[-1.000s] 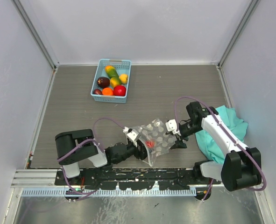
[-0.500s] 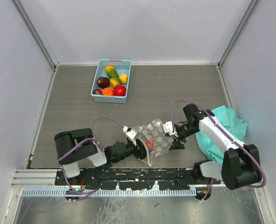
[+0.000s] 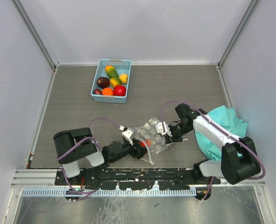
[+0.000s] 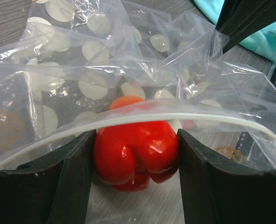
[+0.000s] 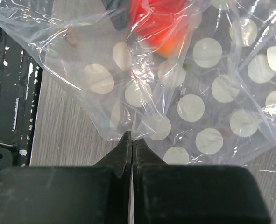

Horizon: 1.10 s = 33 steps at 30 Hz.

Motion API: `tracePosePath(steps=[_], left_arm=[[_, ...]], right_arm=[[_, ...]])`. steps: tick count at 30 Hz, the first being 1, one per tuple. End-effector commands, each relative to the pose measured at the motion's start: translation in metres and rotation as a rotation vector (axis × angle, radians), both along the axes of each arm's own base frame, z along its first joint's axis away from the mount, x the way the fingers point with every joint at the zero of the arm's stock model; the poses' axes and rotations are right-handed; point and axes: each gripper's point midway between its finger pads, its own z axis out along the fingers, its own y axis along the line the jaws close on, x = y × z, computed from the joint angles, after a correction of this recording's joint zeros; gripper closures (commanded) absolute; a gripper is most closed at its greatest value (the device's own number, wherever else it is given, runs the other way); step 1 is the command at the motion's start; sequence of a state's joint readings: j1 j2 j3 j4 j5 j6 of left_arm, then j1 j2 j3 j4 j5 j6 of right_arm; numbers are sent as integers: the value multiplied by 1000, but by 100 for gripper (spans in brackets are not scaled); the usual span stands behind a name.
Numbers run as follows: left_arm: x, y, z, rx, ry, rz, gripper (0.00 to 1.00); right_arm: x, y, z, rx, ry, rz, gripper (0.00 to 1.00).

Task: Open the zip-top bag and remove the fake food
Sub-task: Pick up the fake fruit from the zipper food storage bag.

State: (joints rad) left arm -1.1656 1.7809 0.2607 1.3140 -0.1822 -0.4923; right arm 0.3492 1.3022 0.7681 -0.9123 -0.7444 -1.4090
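The zip-top bag (image 3: 152, 134), clear with white dots, lies crumpled between my two grippers near the front edge. My left gripper (image 3: 138, 148) reaches into its open mouth. In the left wrist view the left gripper (image 4: 135, 140) is shut on a glossy red pepper (image 4: 137, 156), a piece of the fake food, with both fingers touching its sides under the white zip strip (image 4: 142, 119). An orange piece (image 4: 126, 101) shows behind it. My right gripper (image 3: 168, 132) is shut on the bag's far edge; in its wrist view the right gripper (image 5: 132, 136) pinches the plastic film (image 5: 189, 107).
A blue basket (image 3: 100, 74) at the back left holds several more plastic fruits and vegetables. A teal cloth (image 3: 226, 125) lies bunched at the right under my right arm. The black front rail (image 3: 138, 177) runs just in front of the left gripper.
My right gripper moved left to the bag and went from open to shut on its edge. The bag bunched up slightly. The left gripper kept its hold and shifted a little left.
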Motion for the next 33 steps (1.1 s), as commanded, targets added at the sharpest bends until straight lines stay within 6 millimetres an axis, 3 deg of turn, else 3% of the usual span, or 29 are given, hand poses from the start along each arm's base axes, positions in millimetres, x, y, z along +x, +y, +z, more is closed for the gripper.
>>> tracePosePath(steps=[1, 5, 11, 21, 33], left_arm=[[2, 12, 0, -5, 6, 20, 64], [2, 15, 5, -22, 7, 22, 64], [-2, 7, 30, -106, 31, -20, 64], [-9, 6, 52, -167, 192, -25, 64], [-10, 35, 77, -131, 289, 36, 64]], right_arm=[[20, 1, 18, 19, -86, -47, 99], [21, -1, 18, 13, -95, -53, 99], [23, -4, 13, -8, -89, -63, 99], [32, -7, 13, -23, -119, -103, 99], [40, -13, 16, -17, -138, -147, 99]])
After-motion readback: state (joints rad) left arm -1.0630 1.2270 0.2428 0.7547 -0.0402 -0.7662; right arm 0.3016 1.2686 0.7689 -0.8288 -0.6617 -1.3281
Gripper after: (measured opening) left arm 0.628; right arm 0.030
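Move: The left hand already holds the red fruit just inside the bag mouth, whose middle is about 3 cm to its right and level fore and aft. The blue basket is some 33 cm ahead and 15 cm left; the bag body lies about 6 cm ahead and 7 cm right. From the right hand, already pinching the bag's edge, the red fruit lies roughly 12 cm left and 2 cm back. Left hand raises its red fruit about 6 cm and leftward; right pulls the pinched bag forward some 3 cm. ##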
